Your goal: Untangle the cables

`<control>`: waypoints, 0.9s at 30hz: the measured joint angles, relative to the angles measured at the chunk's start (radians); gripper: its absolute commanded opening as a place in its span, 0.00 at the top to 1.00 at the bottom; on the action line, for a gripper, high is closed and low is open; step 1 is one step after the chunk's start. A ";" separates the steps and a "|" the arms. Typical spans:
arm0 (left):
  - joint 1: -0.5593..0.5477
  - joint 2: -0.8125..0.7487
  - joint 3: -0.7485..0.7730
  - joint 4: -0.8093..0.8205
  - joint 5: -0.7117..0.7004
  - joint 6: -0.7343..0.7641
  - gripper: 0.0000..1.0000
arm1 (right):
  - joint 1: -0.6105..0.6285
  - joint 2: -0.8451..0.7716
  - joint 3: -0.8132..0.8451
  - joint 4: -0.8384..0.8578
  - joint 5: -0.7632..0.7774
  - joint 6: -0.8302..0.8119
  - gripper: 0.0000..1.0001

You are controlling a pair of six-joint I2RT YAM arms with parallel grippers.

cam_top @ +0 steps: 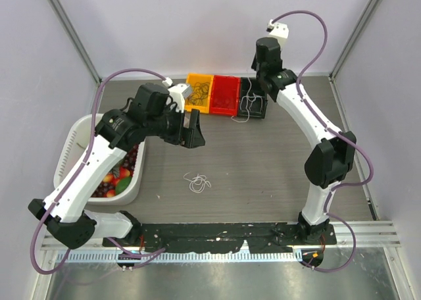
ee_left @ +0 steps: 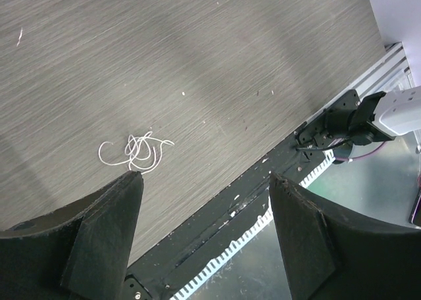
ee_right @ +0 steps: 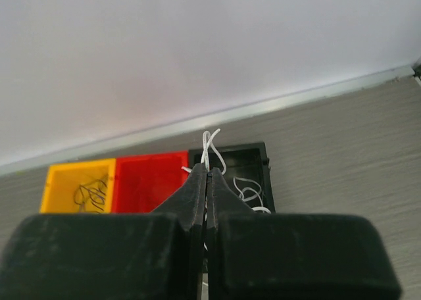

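Note:
A loose bundle of white cable (cam_top: 197, 181) lies on the grey table, showing in the left wrist view as white cable (ee_left: 135, 152) just past my left fingertip. My left gripper (cam_top: 191, 133) (ee_left: 205, 177) hovers above the table, open and holding nothing. At the back, my right gripper (ee_right: 208, 173) is shut on a strand of white cable (ee_right: 211, 144) over the black bin (ee_right: 262, 156) (cam_top: 254, 97). More white cable (cam_top: 246, 107) trails from that bin onto the table. Black cables (ee_right: 89, 193) lie in the yellow bin (cam_top: 199, 91).
A red bin (cam_top: 225, 94) (ee_right: 148, 181) sits between the yellow bin and the black bin along the back wall. A white basket (cam_top: 74, 142) of colourful objects stands at the left under my left arm. The black mounting rail (ee_left: 217, 227) runs along the near edge.

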 measured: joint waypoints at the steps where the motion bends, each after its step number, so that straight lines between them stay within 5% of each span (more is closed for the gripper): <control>1: 0.000 0.000 0.000 -0.004 0.000 0.002 0.19 | 0.000 0.000 -0.026 0.006 0.000 0.002 0.99; 9: 0.000 0.000 0.000 -0.024 0.000 0.017 0.18 | -0.006 0.042 -0.100 -0.004 -0.002 0.014 0.99; 19: 0.000 -0.001 0.000 -0.026 0.001 0.016 0.18 | -0.011 0.082 0.187 -0.038 0.002 -0.009 0.99; 27: 0.000 -0.016 0.000 -0.026 0.002 0.015 0.18 | -0.013 0.061 0.214 -0.019 0.018 -0.042 0.99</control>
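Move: The shut right hand already holds a white cable, high over the black bin, whose middle lies about 31 cm below, some 2 cm ahead and 1 cm to the right. The red bin is about 11 cm to the left of that hand and the yellow bin 22 cm, both 2 cm ahead and equally low. From the left hand, the black bin is roughly 33 cm ahead, 22 cm right and 29 cm below. Down, then sharply up in one quick shake: the right hand sinks about 7 cm towards the black bin with its fingers dipping, then whips up some 13 cm, ending higher than it began, with the fingers tipped slightly up. The fingers stay shut on the white cable throughout. ##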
